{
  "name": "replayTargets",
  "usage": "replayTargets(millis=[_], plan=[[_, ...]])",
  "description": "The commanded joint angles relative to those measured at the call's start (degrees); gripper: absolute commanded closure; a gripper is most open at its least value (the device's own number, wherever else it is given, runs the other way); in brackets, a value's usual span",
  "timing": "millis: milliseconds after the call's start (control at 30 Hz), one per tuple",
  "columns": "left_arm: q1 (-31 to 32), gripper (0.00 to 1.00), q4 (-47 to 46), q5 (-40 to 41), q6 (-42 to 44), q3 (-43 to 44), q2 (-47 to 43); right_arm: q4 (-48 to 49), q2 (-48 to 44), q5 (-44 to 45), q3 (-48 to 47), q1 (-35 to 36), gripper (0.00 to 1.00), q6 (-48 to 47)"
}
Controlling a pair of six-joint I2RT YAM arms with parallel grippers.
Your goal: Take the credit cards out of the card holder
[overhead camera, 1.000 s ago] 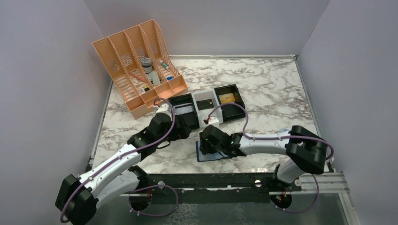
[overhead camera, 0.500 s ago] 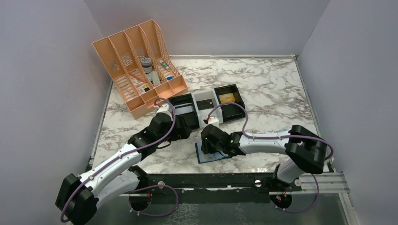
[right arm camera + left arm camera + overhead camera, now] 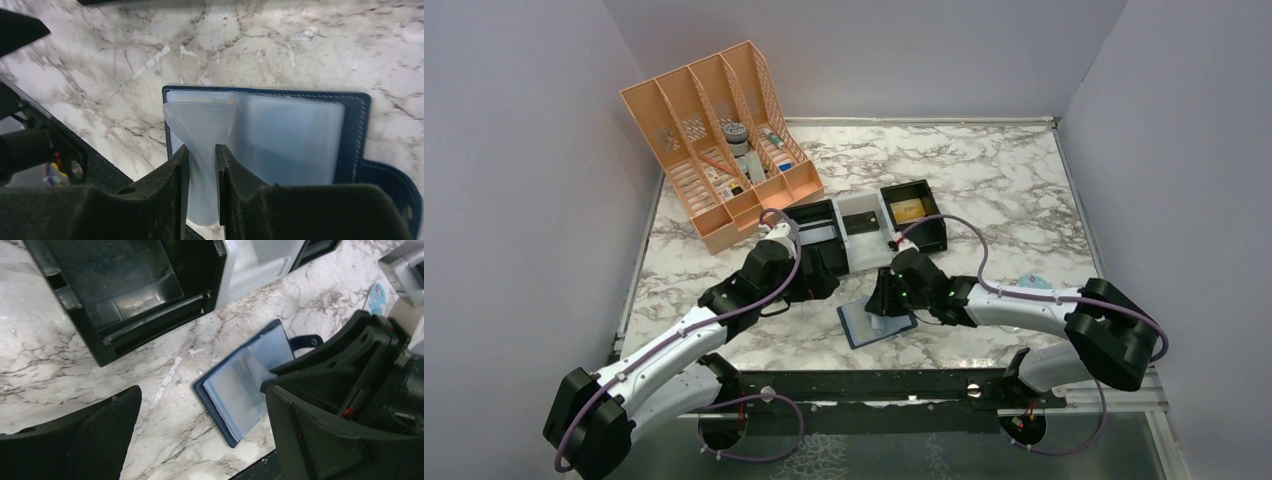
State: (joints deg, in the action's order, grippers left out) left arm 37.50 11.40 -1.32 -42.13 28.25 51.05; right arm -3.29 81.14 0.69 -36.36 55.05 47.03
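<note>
The card holder (image 3: 876, 322) lies open on the marble near the front edge, navy with pale blue-grey sleeves (image 3: 295, 135) and a strap tab (image 3: 390, 185). My right gripper (image 3: 202, 150) is shut on one translucent sleeve, which bunches into a funnel between the fingers; in the top view the gripper (image 3: 886, 302) sits over the holder's right half. No credit cards show inside the sleeves. A gold-tan card (image 3: 908, 208) lies in the far black tray. My left gripper (image 3: 200, 430) stands open above bare marble, with the card holder (image 3: 240, 390) just right of it.
Black tray (image 3: 814, 235), white tray (image 3: 861, 228) and a second black tray (image 3: 934, 232) sit in a row behind the holder. An orange file rack (image 3: 714, 140) stands at the back left. A small light-blue item (image 3: 1031, 283) lies to the right. The table's front edge runs just below the holder.
The right gripper has narrowed onto the sleeve and its arm has swung to the right and back. More of the card holder now shows, slightly turned. The left arm barely moved.
</note>
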Motion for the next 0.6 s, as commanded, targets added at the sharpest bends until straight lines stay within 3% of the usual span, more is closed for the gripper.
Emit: replayTargets(millis=[0, 200, 567], plan=[[-0.3, 0.03, -4.3, -6.8, 1.9, -0.4, 2.0, 6.7, -4.7, -6.6, 4.2, -4.3, 0.74, 3.2], [-0.3, 0.04, -5.7, -9.6, 2.7, 0.1, 5.0, 3.2, -7.8, -2.0, 8.5, -8.6, 0.66, 4.6], [-0.2, 0.04, -5.8, -9.9, 3.1, 0.7, 6.5, -10.7, -13.4, 11.1, 3.6, -11.0, 0.51, -5.1]])
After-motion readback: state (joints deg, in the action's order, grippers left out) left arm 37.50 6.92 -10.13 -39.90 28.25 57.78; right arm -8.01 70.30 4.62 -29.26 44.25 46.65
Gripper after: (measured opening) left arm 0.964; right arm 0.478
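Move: The right hand holds a clear sleeve page just ahead of the card holder's middle, which lies 1 cm to its right, 2 cm back and 3 cm below. The holder's right half, where the page goes, is about 5 cm right and 1 cm back. The white tray stands some 19 cm ahead and 2 cm left, the right black tray 23 cm ahead and 10 cm right. From the left hand the holder's right half lies roughly 15 cm right, 6 cm back and 9 cm below. With the clear page pinched between its nearly shut fingers, the right hand sweeps it over to the right, about 7.5 cm and some 3 cm forward, rising slightly, then dipping, while turning clockwise. The fingers part to about half open and let go of the page near the holder's right edge. The left hand, still wide open, edges about 2.5 cm right and sinks slightly towards the holder. ##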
